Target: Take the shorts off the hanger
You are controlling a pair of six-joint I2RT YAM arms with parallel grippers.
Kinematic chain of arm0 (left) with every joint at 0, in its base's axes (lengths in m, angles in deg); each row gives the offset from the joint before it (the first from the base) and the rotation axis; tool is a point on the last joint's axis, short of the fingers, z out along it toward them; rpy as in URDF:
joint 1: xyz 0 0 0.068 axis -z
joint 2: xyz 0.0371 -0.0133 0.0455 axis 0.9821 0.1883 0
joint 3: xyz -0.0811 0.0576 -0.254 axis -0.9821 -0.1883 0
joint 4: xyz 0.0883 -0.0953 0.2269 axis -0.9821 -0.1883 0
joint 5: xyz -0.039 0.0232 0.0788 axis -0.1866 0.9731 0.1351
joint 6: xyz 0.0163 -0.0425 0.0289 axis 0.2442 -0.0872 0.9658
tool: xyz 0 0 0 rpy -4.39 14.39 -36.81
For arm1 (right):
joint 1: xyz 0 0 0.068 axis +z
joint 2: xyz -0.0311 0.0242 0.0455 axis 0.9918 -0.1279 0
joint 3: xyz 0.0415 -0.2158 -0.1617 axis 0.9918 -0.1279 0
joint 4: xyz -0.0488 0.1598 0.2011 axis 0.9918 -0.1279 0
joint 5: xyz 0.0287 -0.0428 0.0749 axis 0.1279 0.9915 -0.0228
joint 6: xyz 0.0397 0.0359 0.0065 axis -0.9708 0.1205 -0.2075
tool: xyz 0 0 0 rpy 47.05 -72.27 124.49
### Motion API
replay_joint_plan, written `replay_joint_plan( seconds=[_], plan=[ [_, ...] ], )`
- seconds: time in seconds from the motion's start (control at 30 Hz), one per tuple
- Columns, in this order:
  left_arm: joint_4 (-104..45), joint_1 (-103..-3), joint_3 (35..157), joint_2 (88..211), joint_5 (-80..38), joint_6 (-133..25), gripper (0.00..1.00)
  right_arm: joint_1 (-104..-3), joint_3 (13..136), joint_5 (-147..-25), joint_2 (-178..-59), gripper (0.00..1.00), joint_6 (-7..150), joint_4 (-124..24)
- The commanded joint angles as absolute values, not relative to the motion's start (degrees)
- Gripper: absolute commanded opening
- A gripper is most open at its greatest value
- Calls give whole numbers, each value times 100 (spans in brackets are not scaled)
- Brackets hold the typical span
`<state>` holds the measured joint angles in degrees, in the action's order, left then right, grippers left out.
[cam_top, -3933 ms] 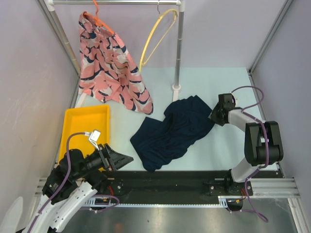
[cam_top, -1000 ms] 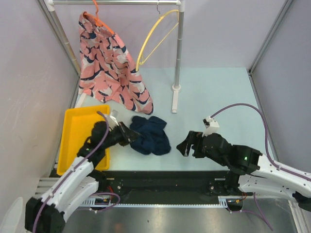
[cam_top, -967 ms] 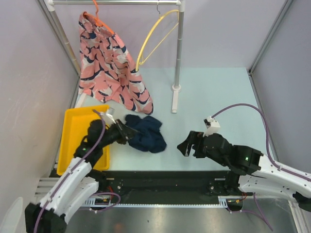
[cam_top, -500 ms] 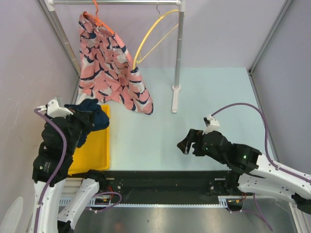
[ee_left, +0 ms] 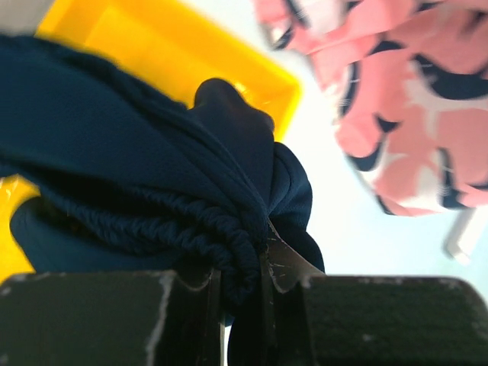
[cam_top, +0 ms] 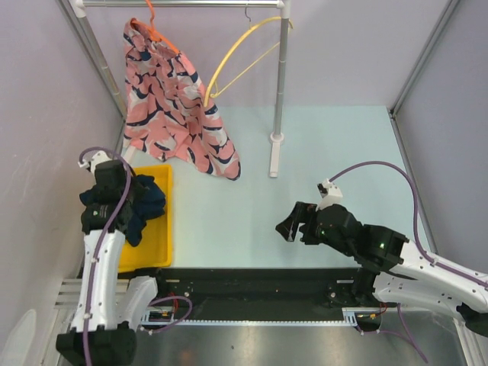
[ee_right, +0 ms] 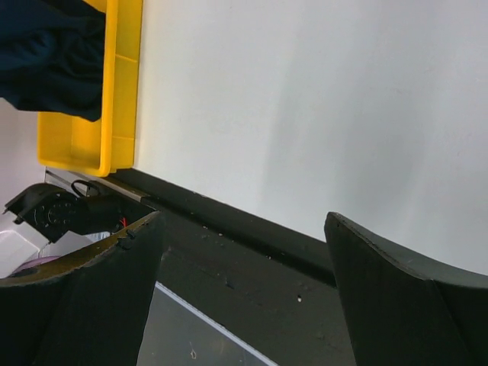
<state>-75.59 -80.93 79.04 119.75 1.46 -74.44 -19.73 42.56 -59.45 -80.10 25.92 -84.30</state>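
Observation:
The navy shorts (cam_top: 146, 200) hang bunched over the yellow bin (cam_top: 156, 248), and my left gripper (ee_left: 240, 263) is shut on their gathered waistband (ee_left: 221, 244). In the top view that gripper (cam_top: 126, 198) sits under the raised left wrist, mostly hidden. The salmon-pink printed shorts (cam_top: 171, 107) hang from an orange hanger (cam_top: 156, 30) on the rail at the back left. Above the table's near middle, my right gripper (cam_top: 287, 226) stands open with nothing between its fingers (ee_right: 396, 282).
An empty yellow hanger (cam_top: 232, 65) swings on the rail beside the rack's right post (cam_top: 279, 84). The right wrist view shows the bin (ee_right: 114, 99), the navy cloth (ee_right: 46, 53) and the black base rail (ee_right: 229, 259).
My left gripper dragged the navy shorts left off the table, lifted them, and now holds them over the bin. The yellow hanger has swung slightly. The right arm has risen and moved sideways, its gripper opening.

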Motion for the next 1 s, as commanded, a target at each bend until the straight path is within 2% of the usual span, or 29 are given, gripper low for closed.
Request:
replay_joint_plan(
  seconds=[0.0, 0.13, 0.23, 0.3, 0.37, 0.4, 0.43, 0.5, 0.63, 0.77, 0.9, 0.93, 0.97],
  plan=[
    [-6759, -9020, 7697, 12464, -1199, -7251, 0, -2051, 4252, -5913, -7890, 90, 2666, -8421],
    [-6759, -9039, 7364, 12432, -1642, -7435, 0, -2086, 4252, -5939, -7943, 90, 2693, -8351],
    [-7074, -9031, 6951, 12063, -1372, -7874, 0, -2139, 4252, -6027, -8057, 90, 2737, -8237],
    [-7662, -9039, 6801, 11659, -722, -8268, 9, -2174, 4252, -6097, -8127, 90, 2772, -8158],
    [-8418, -9039, 6809, 11247, -108, -8577, 33, -2261, 4252, -6237, -8268, 90, 2851, -8061],
    [-8577, -9039, 6809, 11036, 35, -8831, 53, -2297, 4252, -6307, -8320, 90, 2877, -8035],
    [-8744, -9039, 6774, 10825, 158, -8964, 99, -2323, 4252, -6369, -8364, 90, 2912, -7973],
    [-8824, -9039, 6800, 10316, 466, -9158, 100, -2446, 4252, -6580, -8479, 90, 2965, -7912],
    [-8921, -9039, 7213, 10067, 844, -9097, 100, -2561, 4252, -6800, -8497, 90, 2992, -7815],
    [-8895, -9039, 7547, 10129, 600, -9018, 100, -2578, 4252, -6861, -8470, 90, 2939, -7815],
    [-8272, -9039, 7189, 10120, -1067, -8527, 100, -2561, 4252, -6976, -8575, 90, 2965, -7718],
    [-7966, -9031, 7083, 10120, -2133, -8456, 100, -2526, 4252, -7054, -8611, 90, 3026, -7631],
    [-7789, -9031, 6960, 10102, -2674, -8403, 99, -2508, 4252, -7099, -8646, 90, 3070, -7552]
  ],
)
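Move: The left hand already holds the navy shorts over the yellow bin, whose middle lies about 4 cm back, 3 cm to the left and some 18 cm below. The pink printed garment hangs around 20 cm ahead of this hand, 13 cm to its right and somewhat higher. From the idle right hand, the bin is roughly 45 cm left, 7 cm ahead and 16 cm below. Left hand sinks about 8 cm towards the bin, opens wide while drawing back, releasing the shorts, then rises. ##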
